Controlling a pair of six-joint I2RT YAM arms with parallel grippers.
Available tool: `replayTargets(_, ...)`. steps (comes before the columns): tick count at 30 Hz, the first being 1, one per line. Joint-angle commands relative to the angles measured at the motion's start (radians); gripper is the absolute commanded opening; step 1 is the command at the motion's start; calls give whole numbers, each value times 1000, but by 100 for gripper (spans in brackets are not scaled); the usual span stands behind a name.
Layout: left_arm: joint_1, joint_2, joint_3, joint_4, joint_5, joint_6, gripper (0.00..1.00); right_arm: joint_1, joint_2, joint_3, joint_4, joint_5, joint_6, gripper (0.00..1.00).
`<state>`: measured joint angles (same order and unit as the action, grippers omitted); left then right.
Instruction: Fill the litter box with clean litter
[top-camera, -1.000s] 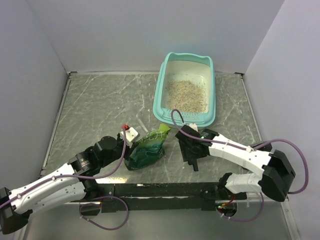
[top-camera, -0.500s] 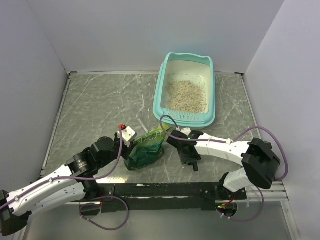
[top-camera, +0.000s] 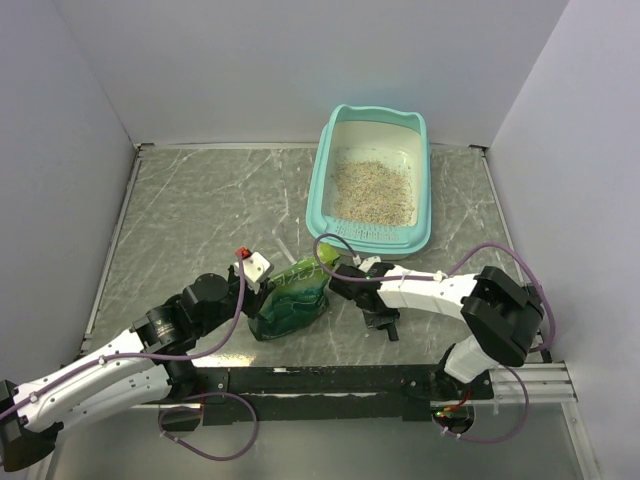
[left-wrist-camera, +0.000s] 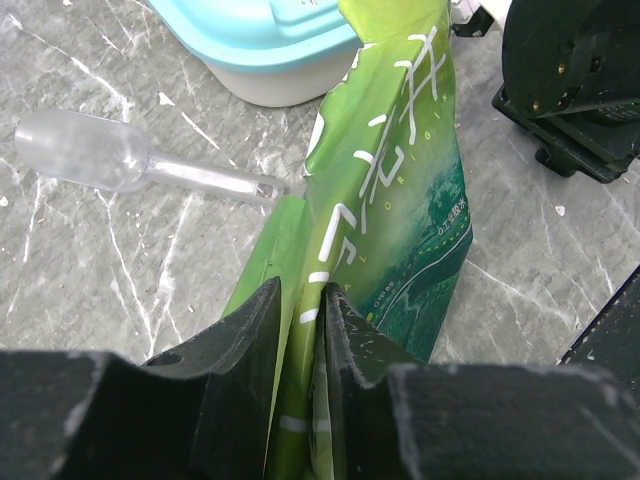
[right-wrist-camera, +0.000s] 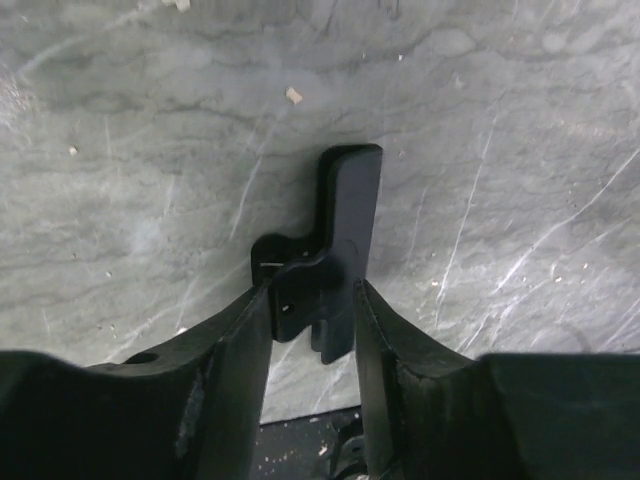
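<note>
The teal litter box stands at the back right with a patch of beige clean litter on its white floor; its rim also shows in the left wrist view. A green crinkled pouch stands in front of it. My left gripper is slightly open at the pouch's side edge, with the foil between its tips. My right gripper sits just right of the pouch, low over the table, closing on a small black clip-like piece between its tips.
A clear plastic scoop lies on the grey marbled table left of the pouch, near the litter box's front. The right gripper's black body is close to the pouch's top. Grey walls enclose the table.
My right arm has folded in and its gripper has moved down, closer to the table, and is closing on the black piece. The left gripper and pouch have barely moved.
</note>
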<state>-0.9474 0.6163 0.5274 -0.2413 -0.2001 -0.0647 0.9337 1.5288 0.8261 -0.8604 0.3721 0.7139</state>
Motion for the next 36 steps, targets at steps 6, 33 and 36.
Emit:
replayTargets(6, 9, -12, 23, 60, -42, -1, 30, 4, 18, 21, -6, 57, 24, 21)
replayTargets(33, 6, -4, 400, -148, 247, -79, 60, 83, -679, 300, -94, -263, -316, 0)
replayTargets(36, 7, 5, 421, -113, 394, -167, 61, 85, -745, 326, 4, -487, -369, 0)
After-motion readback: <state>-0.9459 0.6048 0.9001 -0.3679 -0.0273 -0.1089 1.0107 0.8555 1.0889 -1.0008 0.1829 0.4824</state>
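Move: The black clip lies on the table right at the right fingertips, about 1 cm ahead and 1 cm below. The bag's middle stands some 21 cm to the right hand's left, 3 cm farther out and 8 cm higher; the litter box is about 33 cm ahead, 3 cm left and 5 cm up. From the left hand, at the bag's top edge, the bag's middle is 4 cm right, 1 cm back and 9 cm below, and the scoop about 12 cm ahead, 3 cm right and 18 cm down. Shut the right gripper on the black clip, easing a little to the right, then lift it about 21 cm, drifting left towards the bag late on while the wrist swings the fingers from pointing down round to the left and forward. Open the left fingers wider around the bag's top edge and raise that hand clear, some 15 cm up and slightly back. ##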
